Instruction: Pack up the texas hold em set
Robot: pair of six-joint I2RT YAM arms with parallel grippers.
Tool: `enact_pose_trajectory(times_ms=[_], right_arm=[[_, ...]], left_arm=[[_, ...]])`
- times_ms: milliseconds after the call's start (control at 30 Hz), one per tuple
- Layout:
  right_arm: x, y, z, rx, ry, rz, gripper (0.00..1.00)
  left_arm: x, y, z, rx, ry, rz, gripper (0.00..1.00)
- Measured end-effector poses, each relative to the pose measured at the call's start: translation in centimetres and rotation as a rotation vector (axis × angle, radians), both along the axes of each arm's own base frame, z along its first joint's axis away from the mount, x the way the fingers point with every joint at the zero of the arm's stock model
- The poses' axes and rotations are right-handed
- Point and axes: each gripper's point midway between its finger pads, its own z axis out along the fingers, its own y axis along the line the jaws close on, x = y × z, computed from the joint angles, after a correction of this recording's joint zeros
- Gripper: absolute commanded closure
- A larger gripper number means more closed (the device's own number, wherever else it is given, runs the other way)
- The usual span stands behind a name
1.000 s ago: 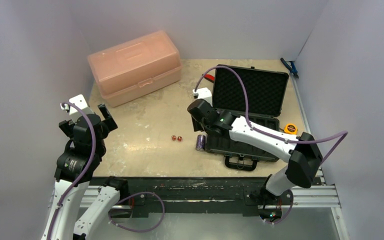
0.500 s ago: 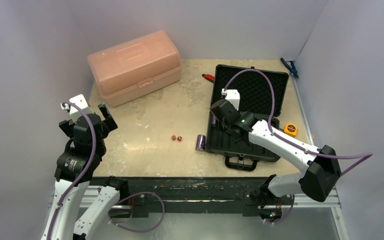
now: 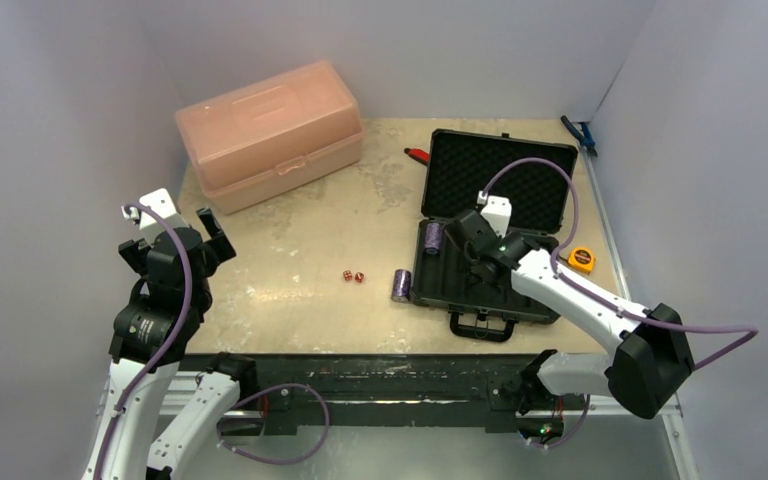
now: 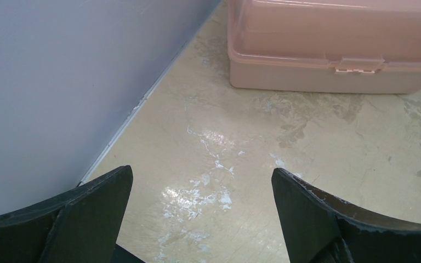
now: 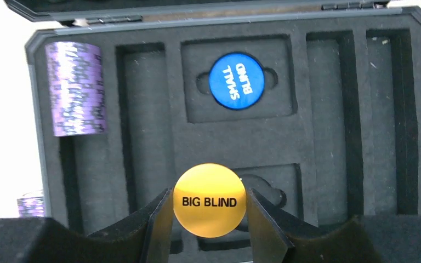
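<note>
The black briefcase (image 3: 505, 180) lies open at the right, its foam base (image 5: 329, 137) towards me. One purple chip stack (image 5: 75, 89) lies in the back of the leftmost slot. A second purple stack (image 3: 400, 285) lies on the table by the case's left wall. Two red dice (image 3: 353, 276) sit further left. Over the foam, my right gripper (image 5: 210, 204) is shut on the orange disc (image 5: 210, 186), marked BIG BLIND, above an empty round recess. A blue SMALL BLIND disc (image 5: 237, 80) rests in its recess. My left gripper (image 4: 200, 181) hangs open over bare table at the far left.
A translucent pink box (image 3: 268, 130) stands at the back left, its latch side facing my left gripper. A yellow tape measure (image 3: 581, 258) lies right of the case. A red-handled tool (image 3: 417, 154) and a blue clamp (image 3: 580, 135) lie at the back. Walls close both sides.
My right arm has swung right, from the case's left edge to over the foam base, uncovering the purple stack in the left slot. The left arm has not moved.
</note>
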Motion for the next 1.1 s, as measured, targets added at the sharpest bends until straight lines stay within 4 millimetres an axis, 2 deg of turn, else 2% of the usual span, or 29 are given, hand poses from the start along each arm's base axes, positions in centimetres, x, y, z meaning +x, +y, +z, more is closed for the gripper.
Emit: enact_pose_trajectory(times_ms=[367, 767, 1100], right_arm=[[-1.9, -2.8, -3.9, -0.019, 0.091, -0.088, 1.00], [-2.1, -3.1, -4.3, -0.002, 0.094, -0.117, 1.00], [-3.0, -2.7, -5.4, 0.041, 0.130, -0.149, 1.00]], left_arm=[[0.0, -0.1, 0.0, -0.002, 0.000, -0.005, 0.01], [0.0, -0.1, 0.0, -0.003, 0.001, -0.007, 0.02], [0.0, -0.1, 0.0, -0.003, 0.001, -0.007, 0.02]])
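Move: The near card recess in the case, where the held BIG BLIND button is going, lies about 3 cm back and 3 cm right of the right hand, some 6 cm below. The blue SMALL BLIND button sits about 8 cm ahead and 3 cm right; the cased chip stack is 8 cm ahead and 9 cm left, the loose stack 2 cm back and 15 cm left. From the left hand, the recess is roughly 3 cm ahead and 56 cm right. Still pinching the yellow BIG BLIND button by its edges, the right hand sinks about 5.5 cm towards the near card recess while drifting some 3 cm right and 3 cm back. It pauses after the first 4 cm down, then eases lower and back, tipping the fingers slightly down and turning a little clockwise; the grip never opens. ##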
